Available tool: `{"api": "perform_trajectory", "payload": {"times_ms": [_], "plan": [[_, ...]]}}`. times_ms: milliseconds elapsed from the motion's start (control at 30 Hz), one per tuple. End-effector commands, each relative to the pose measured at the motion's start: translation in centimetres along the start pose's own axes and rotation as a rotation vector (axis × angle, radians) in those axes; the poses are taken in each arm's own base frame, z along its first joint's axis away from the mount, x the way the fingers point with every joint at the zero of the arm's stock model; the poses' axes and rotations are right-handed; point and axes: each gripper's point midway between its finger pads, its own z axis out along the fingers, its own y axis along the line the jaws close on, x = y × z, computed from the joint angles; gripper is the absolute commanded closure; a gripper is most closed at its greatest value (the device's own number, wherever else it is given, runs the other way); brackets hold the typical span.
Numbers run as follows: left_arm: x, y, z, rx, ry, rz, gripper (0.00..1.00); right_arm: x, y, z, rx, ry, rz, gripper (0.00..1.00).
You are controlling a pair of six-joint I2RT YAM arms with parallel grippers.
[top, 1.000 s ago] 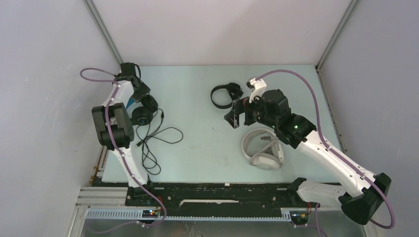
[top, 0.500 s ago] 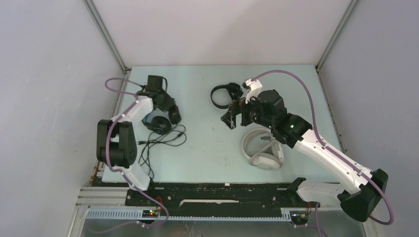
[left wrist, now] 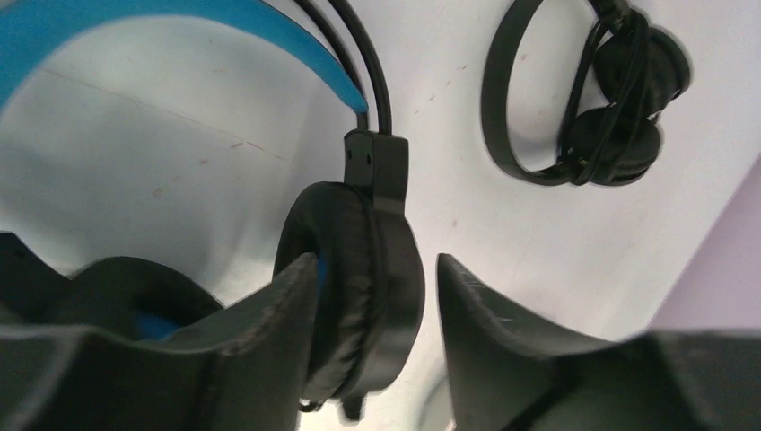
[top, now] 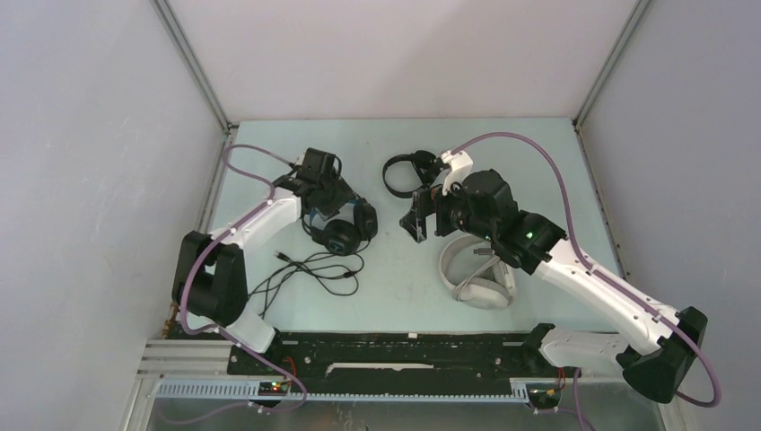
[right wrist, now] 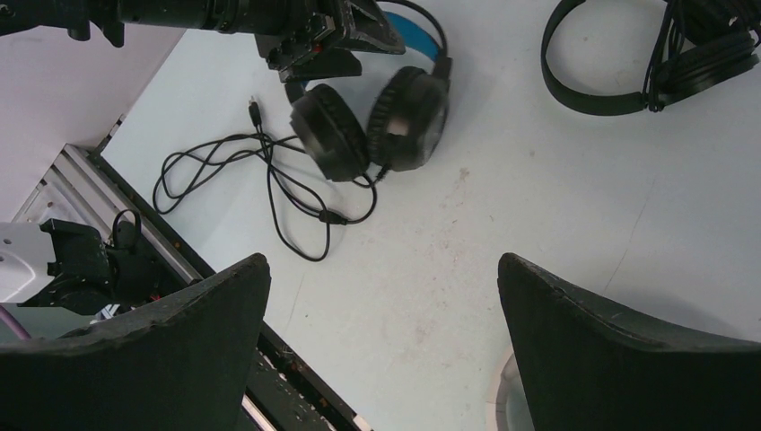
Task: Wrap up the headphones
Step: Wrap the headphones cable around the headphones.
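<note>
My left gripper (top: 336, 208) (left wrist: 372, 265) is opening around one ear cup (left wrist: 359, 278) of the bulky black headphones with blue lining (top: 345, 229) (right wrist: 368, 121), left of the table's centre. Its left finger stands between the two cups. A thin gap shows at the right finger. Their loose black cable (top: 310, 269) (right wrist: 260, 180) trails toward the near edge. The small black on-ear headphones (top: 408, 172) (left wrist: 583, 108) (right wrist: 664, 54) lie at the back centre, cable wound on them. The white over-ear headphones (top: 476, 274) lie under my right arm. My right gripper (top: 419, 218) (right wrist: 381, 260) is open and empty above the table.
The table's near edge carries a black rail (top: 404, 350) (right wrist: 296, 377). Grey walls with metal corner posts (top: 193, 63) close in the left, back and right sides. A purple hose (top: 538, 144) loops over my right arm.
My left arm has swung right, taking the bulky black headphones from the far left edge to left of centre, the cable dragging along. My right gripper has shifted slightly left.
</note>
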Motion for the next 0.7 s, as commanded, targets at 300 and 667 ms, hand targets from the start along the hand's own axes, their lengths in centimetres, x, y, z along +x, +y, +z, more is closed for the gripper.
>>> {"api": "perform_trajectory", "payload": {"times_ms": [300, 667], "plan": [[-8.5, 2.4, -5.0, -0.039, -0.073, 0.747, 0.27, -0.8, -0.3, 0.2, 0.067, -0.046, 0.032, 0.00], [-12.2, 2.3, 0.0, 0.073, 0.043, 0.953, 0.14, -0.3, 0.6, 0.7, 0.028, -0.026, 0.029, 0.01]]}}
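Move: The blue-banded headphones lie under and just behind the left hand, their middle about 6 cm back, 3 cm to the left and 4 cm below. Their loosely bundled cable spreads some 22 cm back and 12 cm left of the hand. The small black headphones lie roughly 16 cm to its right and 5 cm farther out. From the idle right hand, the blue-banded headphones are about 6 cm ahead, 22 cm left and 18 cm down. Leftward in a shallow arc, the left hand backs off from the right end of the headband: up about 5 cm and partly down again, some 10 cm left in all, swinging about 5 cm forward in the later part. On the way it turns roughly 35 degrees clockwise and rolls its left side up about 30, while the already parted fingers spread wider, leaving them empty beyond the band's left side. ##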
